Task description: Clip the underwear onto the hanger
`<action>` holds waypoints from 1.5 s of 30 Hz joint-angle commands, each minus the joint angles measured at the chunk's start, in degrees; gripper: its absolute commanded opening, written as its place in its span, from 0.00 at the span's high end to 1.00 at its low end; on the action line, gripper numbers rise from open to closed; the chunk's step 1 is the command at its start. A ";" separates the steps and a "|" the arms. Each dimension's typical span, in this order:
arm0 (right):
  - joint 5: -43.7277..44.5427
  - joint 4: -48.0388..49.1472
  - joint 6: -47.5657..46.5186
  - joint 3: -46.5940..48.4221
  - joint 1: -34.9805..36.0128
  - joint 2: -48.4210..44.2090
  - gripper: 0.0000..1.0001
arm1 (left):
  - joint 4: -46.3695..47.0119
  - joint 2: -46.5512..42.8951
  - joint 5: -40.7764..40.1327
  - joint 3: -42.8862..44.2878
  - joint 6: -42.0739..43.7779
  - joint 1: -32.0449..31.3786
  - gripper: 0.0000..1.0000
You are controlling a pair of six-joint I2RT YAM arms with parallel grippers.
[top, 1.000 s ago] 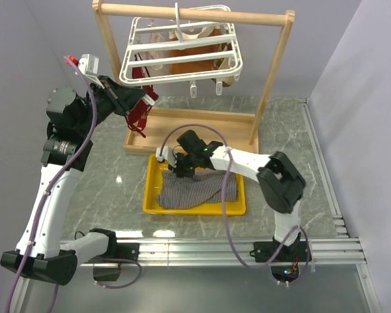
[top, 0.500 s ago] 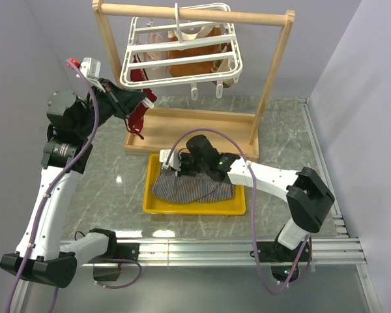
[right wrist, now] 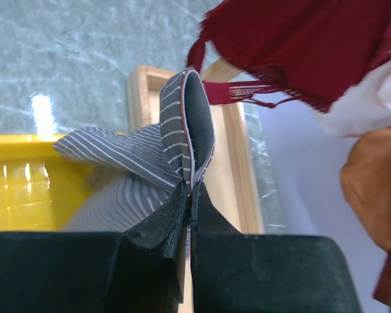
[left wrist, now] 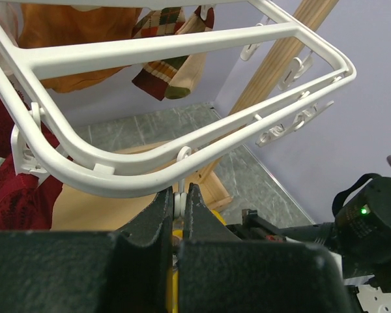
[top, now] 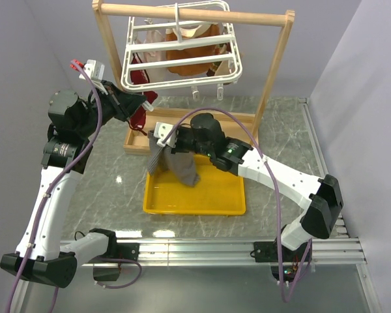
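The grey striped underwear point(top: 180, 166) hangs from my right gripper point(top: 161, 145), above the back left of the yellow tray point(top: 215, 199). In the right wrist view my right gripper point(right wrist: 190, 186) is shut on a folded edge of the underwear point(right wrist: 182, 127). The white grid hanger point(top: 179, 55) hangs by its hook from the wooden stand's bar. My left gripper point(top: 141, 103) is at the hanger's near left corner. In the left wrist view it point(left wrist: 177, 193) is shut on a small white clip point(left wrist: 177, 203) dangling under the hanger's rim point(left wrist: 117, 177).
The wooden frame stand point(top: 274, 85) has a flat base point(top: 195, 134) behind the tray. Dark red underwear point(top: 138, 119) and orange-brown garments point(top: 192, 62) hang from the hanger. The dark red cloth point(right wrist: 293, 45) is just above the right gripper. Walls close in left, back and right.
My right gripper has lifted the underwear out of the yellow tray and carried it up and left toward the hanger's near left corner. My left gripper has stayed on the clip.
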 commanded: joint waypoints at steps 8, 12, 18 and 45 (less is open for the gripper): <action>3.34 -3.17 1.10 9.47 0.34 -0.56 1.00 | -7.55 -0.03 2.54 0.26 4.07 0.09 1.00; 4.40 -4.31 1.89 12.20 0.51 0.41 1.00 | -8.52 0.49 2.27 1.05 5.04 0.09 1.00; 5.28 -5.98 1.98 16.25 0.42 2.26 1.00 | -9.05 0.85 2.54 1.31 5.83 0.00 1.00; 5.11 -7.65 1.63 21.35 0.42 2.26 1.00 | -9.32 1.64 1.84 0.52 7.32 0.00 1.00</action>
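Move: The open clip that the left fingers pinch is where the underwear is headed: about 12 cm above the right hand, 4 cm to its left and 2 cm ahead. The red garment hangs some 9 cm ahead and 7 cm left of the right hand, 5 cm higher; the tray's middle is 6 cm back, 9 cm right and 25 cm below. From the left hand, the clip's jaws are 1 cm ahead, 2 cm right and 3 cm down. The underwear, still pinched by its waistband in the right fingers, is carried up some 9 cm and barely forward, towards the clip; the rise pauses with a slight dip after about 7 cm, then goes on. Meanwhile the left hand keeps its pinch on the clip and eases it down about 2 cm to meet the band, rolling slightly. ##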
